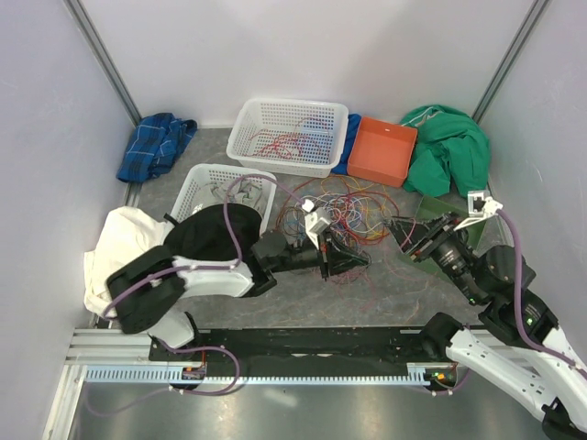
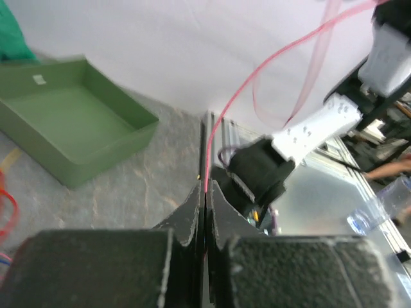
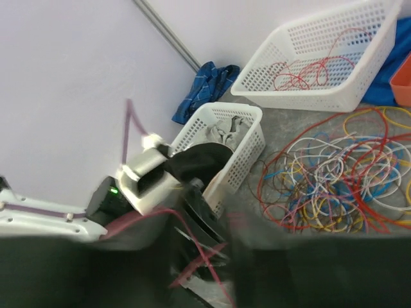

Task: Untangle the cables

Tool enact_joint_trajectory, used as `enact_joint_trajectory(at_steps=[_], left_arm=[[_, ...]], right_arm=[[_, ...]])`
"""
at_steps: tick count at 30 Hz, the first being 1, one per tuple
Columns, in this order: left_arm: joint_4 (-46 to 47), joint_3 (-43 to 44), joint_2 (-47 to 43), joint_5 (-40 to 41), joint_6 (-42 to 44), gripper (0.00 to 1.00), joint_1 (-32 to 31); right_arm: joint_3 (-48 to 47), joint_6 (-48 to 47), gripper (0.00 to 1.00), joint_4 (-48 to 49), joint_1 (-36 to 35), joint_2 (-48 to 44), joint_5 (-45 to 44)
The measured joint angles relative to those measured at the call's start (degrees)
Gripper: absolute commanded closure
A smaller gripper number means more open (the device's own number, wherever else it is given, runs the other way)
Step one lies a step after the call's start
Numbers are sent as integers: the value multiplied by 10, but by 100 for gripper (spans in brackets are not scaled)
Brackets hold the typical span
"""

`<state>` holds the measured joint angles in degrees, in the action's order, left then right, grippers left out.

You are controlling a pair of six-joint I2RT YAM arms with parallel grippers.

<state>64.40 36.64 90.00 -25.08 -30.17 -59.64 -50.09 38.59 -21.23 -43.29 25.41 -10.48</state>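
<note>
The cables (image 1: pixel 347 207) lie in a loose multicoloured tangle on the grey mat, in front of the baskets; in the right wrist view the tangle (image 3: pixel 334 186) is at the right. My left gripper (image 2: pixel 205 192) is shut on one thin red cable (image 2: pixel 257 72), which rises from the jaws toward the upper right. In the top view the left gripper (image 1: pixel 348 258) sits just below the tangle. Close to its right, my right gripper (image 1: pixel 406 234) faces it. The right gripper (image 3: pixel 205 256) is motion-blurred, its fingers apart, and the red strand (image 3: pixel 192 237) runs loose through the gap.
A white basket (image 1: pixel 275 163) at the back holds red cables. A second white basket (image 1: pixel 194 186) holds cloth. An orange bin (image 1: pixel 381 151), a green tray (image 2: pixel 70 128), green cloth (image 1: pixel 454 147), blue cloth (image 1: pixel 154 144) and white cloth (image 1: pixel 117 246) ring the mat.
</note>
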Motion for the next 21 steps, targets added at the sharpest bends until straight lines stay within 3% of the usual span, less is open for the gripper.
enact_joint_trajectory(at_steps=[2,5,8,12,16,21], left_arm=[[-98,32,-63,24,26,98,0],[-294,151,-134,93,76,98,-1],[-441,257,-189,188,125,98,-1],[-568,344,-243,311,177,98,-1],[-646,410,-249,373,203,98,-1],[-719,479,-227,387,211,98,-1]], right_arm=[[-6,-14,20,-19,0,-11,-14],[-16,-28,7,-45,0,-26,-44],[-18,-39,4,-67,0,-41,-78],[-9,-44,4,-84,0,-52,-109],[17,-44,6,-87,0,-55,-110],[64,-45,8,-62,0,-52,-63]])
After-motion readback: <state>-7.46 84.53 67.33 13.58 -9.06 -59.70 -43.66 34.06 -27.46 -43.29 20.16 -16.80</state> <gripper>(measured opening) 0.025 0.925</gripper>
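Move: The white basket that the left hand is bound for with its pinched pink cable lies about 34 cm ahead of it, 17 cm to its left and some 8 cm lower; the cable pile is about 15 cm ahead, 6 cm left and 10 cm below, the orange box some 34 cm ahead and 5 cm right. From the right hand, the pile lies roughly 12 cm ahead, 10 cm left and 24 cm below, with the green bin 9 cm ahead and 16 cm right. Up fast, about 26 cm, goes the left hand, veering left and somewhat forward towards the white basket while it swings some 40 degrees counter-clockwise; its shut fingers keep their pinch on the pink cable. The right hand opens wide from slightly parted and lets the cable go, drawing about 5 cm right, then sinking 6 cm while easing partway back left. ##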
